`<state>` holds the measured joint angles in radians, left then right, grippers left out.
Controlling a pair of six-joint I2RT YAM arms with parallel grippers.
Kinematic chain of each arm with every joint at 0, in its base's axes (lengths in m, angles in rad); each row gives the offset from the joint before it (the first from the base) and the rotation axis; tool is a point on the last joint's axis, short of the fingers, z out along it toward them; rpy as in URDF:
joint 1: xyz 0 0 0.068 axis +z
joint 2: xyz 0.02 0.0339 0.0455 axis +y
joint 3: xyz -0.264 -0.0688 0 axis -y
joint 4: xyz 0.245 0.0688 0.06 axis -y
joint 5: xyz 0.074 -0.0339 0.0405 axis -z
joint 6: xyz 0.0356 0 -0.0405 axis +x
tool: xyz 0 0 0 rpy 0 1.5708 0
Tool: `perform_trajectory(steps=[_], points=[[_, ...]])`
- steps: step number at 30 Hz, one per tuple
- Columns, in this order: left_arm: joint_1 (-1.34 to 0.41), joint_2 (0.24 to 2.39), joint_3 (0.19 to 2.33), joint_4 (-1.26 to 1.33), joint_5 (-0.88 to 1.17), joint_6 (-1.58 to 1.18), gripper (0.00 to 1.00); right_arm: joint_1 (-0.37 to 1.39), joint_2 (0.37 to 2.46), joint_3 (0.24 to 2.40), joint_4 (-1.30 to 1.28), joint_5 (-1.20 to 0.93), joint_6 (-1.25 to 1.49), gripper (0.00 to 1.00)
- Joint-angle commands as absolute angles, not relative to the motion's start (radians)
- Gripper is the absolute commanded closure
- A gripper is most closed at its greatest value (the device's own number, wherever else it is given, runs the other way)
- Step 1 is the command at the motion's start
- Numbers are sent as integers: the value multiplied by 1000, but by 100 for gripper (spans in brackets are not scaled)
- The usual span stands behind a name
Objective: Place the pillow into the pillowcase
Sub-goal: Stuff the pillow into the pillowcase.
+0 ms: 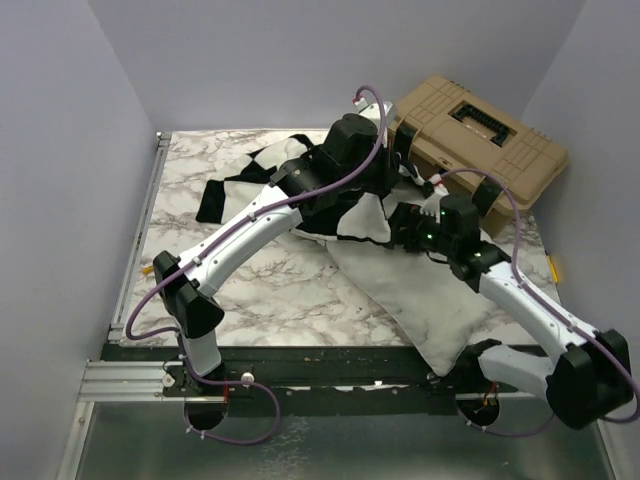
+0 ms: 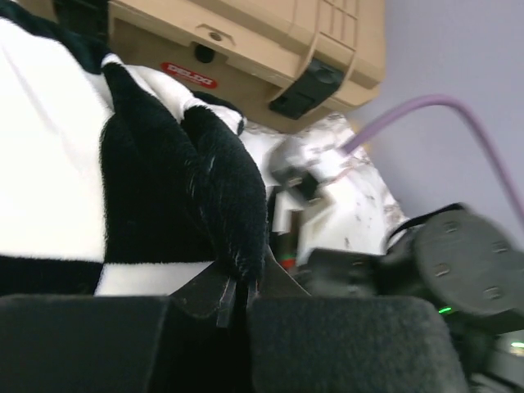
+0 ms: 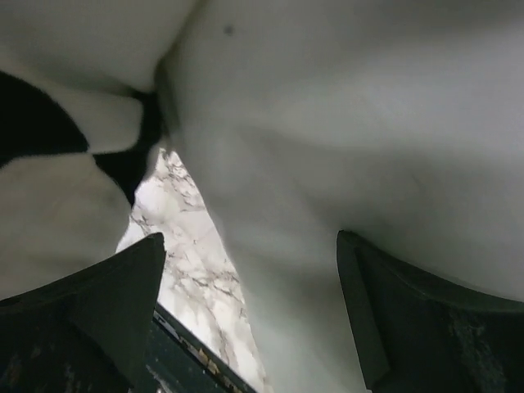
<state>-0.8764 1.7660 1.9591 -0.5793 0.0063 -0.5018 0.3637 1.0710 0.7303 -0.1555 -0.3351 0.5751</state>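
Observation:
The white pillow (image 1: 420, 300) lies slanted on the marble table, from the middle toward the near right edge. The black-and-white checked pillowcase (image 1: 262, 160) is spread at the back, its near part lifted over the pillow's far end. My left gripper (image 1: 385, 175) hangs there, shut on a black fold of the pillowcase (image 2: 205, 180) that rises from between its fingertips (image 2: 237, 299). My right gripper (image 1: 405, 225) is open at the pillow's far end. In the right wrist view its jaws (image 3: 246, 286) stand wide astride the pillow (image 3: 344, 123), with the pillowcase (image 3: 49, 147) to the left.
A tan toolbox (image 1: 480, 140) stands at the back right, close behind the left gripper (image 2: 246, 41). Lilac walls close in the table (image 1: 270, 290) on the left, back and right. A metal rail (image 1: 135, 270) runs along the left edge.

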Motion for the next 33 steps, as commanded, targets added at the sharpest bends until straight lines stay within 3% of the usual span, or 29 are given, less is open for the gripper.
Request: perform_trajectory(steps=[1, 5, 8, 13, 18, 22, 23, 33], points=[[-882, 1762, 2028, -536, 155, -600, 100, 511, 1213, 748, 179, -263, 548, 9], [-883, 1771, 2040, -537, 195, -657, 100, 605, 1373, 772, 298, -162, 558, 9], [-884, 1763, 2051, -538, 224, -673, 100, 611, 1454, 738, 398, -92, 606, 15], [-879, 1699, 2040, -572, 129, -632, 100, 611, 1455, 720, 311, 53, 603, 22], [-876, 1701, 2085, -570, 148, -669, 100, 611, 1531, 732, 282, 95, 570, 48], [-876, 1720, 2153, -571, 202, -686, 100, 611, 1610, 754, 340, 17, 587, 91], [-876, 1717, 2157, -570, 210, -691, 100, 611, 1610, 762, 354, -21, 592, 97], [-980, 1734, 2089, -581, 345, -793, 100, 594, 1372, 876, 431, -261, 653, 100]])
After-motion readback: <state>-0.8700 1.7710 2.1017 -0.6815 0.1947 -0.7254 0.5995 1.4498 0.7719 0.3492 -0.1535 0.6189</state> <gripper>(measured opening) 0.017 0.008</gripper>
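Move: The right hand is empty and wide open beside the pillow. The bunched part of the pillow it will close on, at the pillowcase mouth, lies about 5 cm ahead, 7 cm left and 8 cm below. The pillowcase rim, already held by the left hand, is roughly 5 cm ahead, 7 cm left and 15 cm above. The tan case's middle is some 15 cm ahead, 12 cm right and 6 cm lower. That same part of the pillow lies some 22 cm almost straight below the left hand. The right hand sweeps left about 9 cm with its fingers open, then forward and down into the white cloth at the pillowcase mouth, ending up roughly 6 cm ahead of and 8 cm below where it began, shuts its fingers there, seeming to pinch a thin fold of the pillow, and climbs again by about 6 cm. The left hand keeps its pinch on the black rim, first easing back a little, then lifting about 4 cm and drawing farther back and slightly right as its wrist tilts some 15 degrees, holding the rim up over the pillow. ##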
